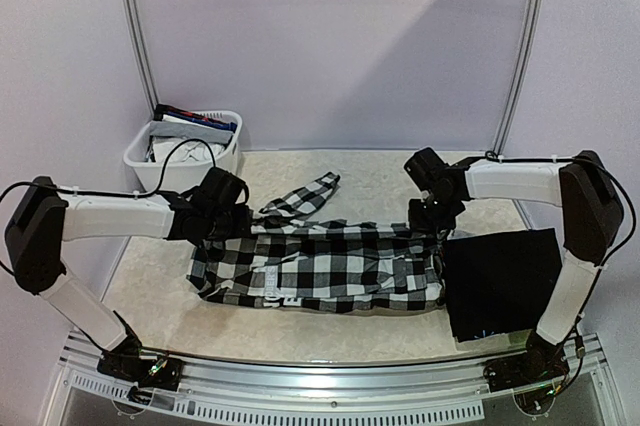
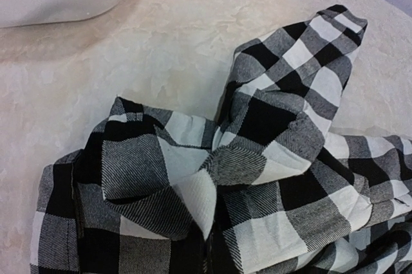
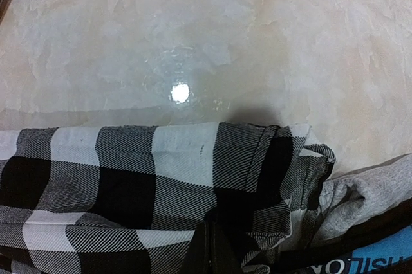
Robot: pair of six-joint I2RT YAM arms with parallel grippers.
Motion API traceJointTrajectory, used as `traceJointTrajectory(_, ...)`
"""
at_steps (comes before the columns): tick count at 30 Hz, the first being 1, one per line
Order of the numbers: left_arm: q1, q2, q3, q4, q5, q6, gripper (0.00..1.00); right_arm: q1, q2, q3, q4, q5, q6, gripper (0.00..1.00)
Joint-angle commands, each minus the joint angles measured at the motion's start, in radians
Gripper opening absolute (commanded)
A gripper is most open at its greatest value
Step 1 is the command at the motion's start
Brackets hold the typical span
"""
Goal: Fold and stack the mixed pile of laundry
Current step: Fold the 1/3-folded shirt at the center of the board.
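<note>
A black-and-white checkered shirt (image 1: 320,266) lies spread lengthwise across the middle of the table, one sleeve (image 1: 305,196) trailing toward the back. My left gripper (image 1: 228,218) is at the shirt's upper left edge, shut on a bunched fold of the checkered cloth (image 2: 212,177); the cloth covers its fingertips in the left wrist view. At the upper right edge my right gripper (image 1: 432,218) is shut on the checkered hem (image 3: 193,171). A folded black piece (image 1: 500,281) lies flat just right of the shirt. Grey cloth (image 3: 364,193) and a blue patch with white letters (image 3: 386,255) show beside the right grip.
A white plastic basket (image 1: 140,154) stands at the back left corner with a few garments (image 1: 190,118) in it. Bare marbled tabletop (image 1: 380,171) stretches behind the shirt. A metal rail (image 1: 330,376) runs along the near edge between the arm bases.
</note>
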Motion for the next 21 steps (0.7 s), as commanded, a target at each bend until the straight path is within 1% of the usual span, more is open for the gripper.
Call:
traceJointTrajectory(1,-0.025,-0.026,-0.031,-0.043,-0.026,-0.019,0.00,0.011,-0.012,-0.034,0.007,0.023,0.016,0.00)
traceJointTrajectory(10,-0.052,0.013,-0.086,-0.046,-0.027,-0.059,0.00,0.014,-0.003,-0.100,0.034,0.029,0.022,0.01)
traceJointTrajectory(12,-0.059,0.020,-0.102,-0.044,-0.030,-0.069,0.01,0.014,0.004,-0.113,0.044,0.021,0.021,0.06)
traceJointTrajectory(14,-0.064,0.022,-0.116,-0.041,-0.031,-0.080,0.03,0.014,0.017,-0.121,0.051,0.012,0.019,0.12)
traceJointTrajectory(17,-0.077,0.014,-0.131,-0.042,-0.026,-0.088,0.12,0.014,0.018,-0.125,0.060,-0.015,0.005,0.20)
traceJointTrajectory(19,-0.091,-0.010,-0.138,-0.047,-0.034,-0.089,0.25,0.014,0.007,-0.122,0.059,-0.042,-0.014,0.26)
traceJointTrajectory(21,-0.107,-0.054,-0.135,-0.067,-0.045,-0.084,0.42,0.013,-0.022,-0.116,0.047,-0.055,-0.027,0.28)
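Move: Both grippers hold the raised far part of the plaid shirt. The folded shirt's middle is about 6 cm back, 14 cm right and 7 cm below the left hand; from the right hand it is some 6 cm back, 18 cm left and 5 cm down. The loose sleeve is 10 cm ahead and 10 cm right of the left hand, the basket 18 cm ahead and 11 cm left; the black pile is 10 cm back and 14 cm right of the right hand. Bring both pinched ends of the plaid shirt down and back together onto the layers below: the left gripper about 5 cm down and as much back, tipping its fingers slightly steeper, the right some 3 cm down and a little less back. Late in the descent, start easing both grippers partly open to loosen their pinch, still moving. ##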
